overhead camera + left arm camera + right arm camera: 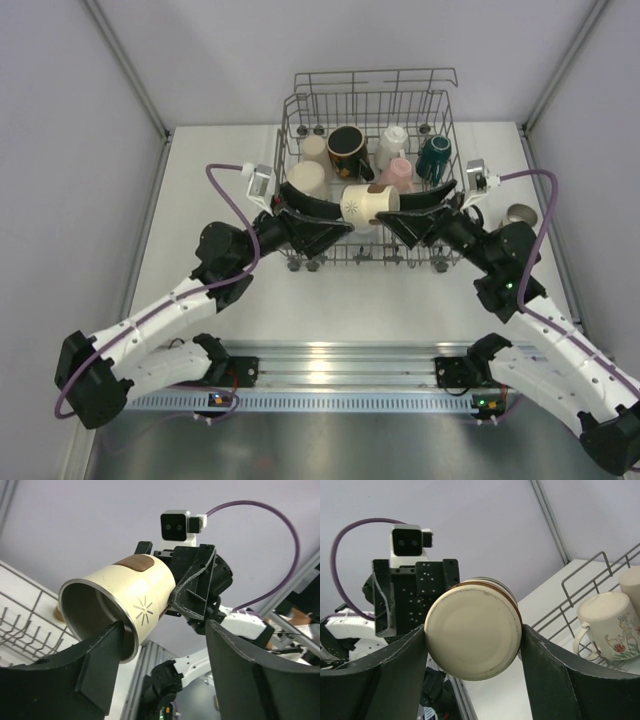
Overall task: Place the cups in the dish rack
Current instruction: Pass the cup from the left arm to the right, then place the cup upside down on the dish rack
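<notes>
A cream cup [370, 203] with a starburst mark hangs on its side over the front of the dish rack [370, 85], between both grippers. My right gripper [405, 212] is shut on its base; in the right wrist view both fingers press the sides of the cup's round bottom [472, 635]. My left gripper [165, 630] is open, one finger [100, 665] at the cup's mouth [120, 605], the other well clear. Several cups stand in the rack: black [348, 150], white [392, 140], pink [398, 172], dark green [434, 155], cream [307, 180].
A shiny steel cup [521, 214] sits on the table to the right of the rack, close behind my right arm. A cream mug with a drawing [607, 627] shows in the rack in the right wrist view. Grey walls enclose the table on three sides.
</notes>
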You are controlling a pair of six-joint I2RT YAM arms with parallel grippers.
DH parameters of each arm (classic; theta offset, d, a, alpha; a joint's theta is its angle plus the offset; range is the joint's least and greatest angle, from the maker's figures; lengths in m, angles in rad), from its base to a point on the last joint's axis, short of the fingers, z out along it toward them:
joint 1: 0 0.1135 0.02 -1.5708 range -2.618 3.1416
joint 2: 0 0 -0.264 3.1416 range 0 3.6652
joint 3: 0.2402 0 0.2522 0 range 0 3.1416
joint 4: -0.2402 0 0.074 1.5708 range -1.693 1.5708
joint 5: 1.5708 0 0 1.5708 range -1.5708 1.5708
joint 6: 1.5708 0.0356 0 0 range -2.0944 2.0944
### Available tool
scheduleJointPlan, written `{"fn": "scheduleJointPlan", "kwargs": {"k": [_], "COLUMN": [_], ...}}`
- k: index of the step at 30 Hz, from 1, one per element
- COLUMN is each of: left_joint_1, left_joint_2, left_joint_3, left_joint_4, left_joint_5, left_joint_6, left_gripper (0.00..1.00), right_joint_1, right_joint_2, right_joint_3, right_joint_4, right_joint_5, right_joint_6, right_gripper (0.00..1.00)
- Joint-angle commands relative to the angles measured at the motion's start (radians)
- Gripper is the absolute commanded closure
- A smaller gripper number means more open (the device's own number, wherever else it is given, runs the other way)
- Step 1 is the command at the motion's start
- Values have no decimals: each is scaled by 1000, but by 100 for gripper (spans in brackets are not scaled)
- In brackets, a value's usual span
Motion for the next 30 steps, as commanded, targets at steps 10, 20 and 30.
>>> {"fn": "scheduleJointPlan", "kwargs": {"k": [10, 20, 30], "left_joint_1": [-3, -3, -3], "left_joint_2": [-149, -296, -337], "left_joint_3": [198, 129, 74], "left_joint_4": [-739, -945, -1008], "left_joint_5": [-358, -533, -607], "left_joint_6": [419, 473, 518], "left_gripper": [2, 2, 2], "right_joint_1": [15, -25, -235], "right_joint_2": [128, 604, 964], "right_joint_3": [290, 684, 1041], "right_joint_4": [-442, -541, -529], "right_joint_5": [381, 682, 523], "right_joint_6": [-283, -635, -601], "right_gripper": [100, 100, 100]}}
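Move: At the far side of the rack, the free spot behind the white cup is some 33 cm ahead of the right hand, 6 cm right and 17 cm lower. Also about 17 cm down, the white cup is 24 cm ahead and 3 right, the pink cup 14 ahead and 4 right, and the green cup 20 ahead and 14 right. From the left hand, the held cup is about 7 cm right, 3 ahead and 2 higher, the cream mug 16 ahead, 10 left and 17 lower. Carrying the cup off by its base in an unchanged grip, the right hand sweeps about 30 cm forward over the rack, past the white cup, drifting right and sinking a little, while its fingers swing clockwise from leftward to forward. The left hand, already open at the cup's mouth, spreads fully and clears it, easing forward, then about 11 cm left and down, turning counter-clockwise. ##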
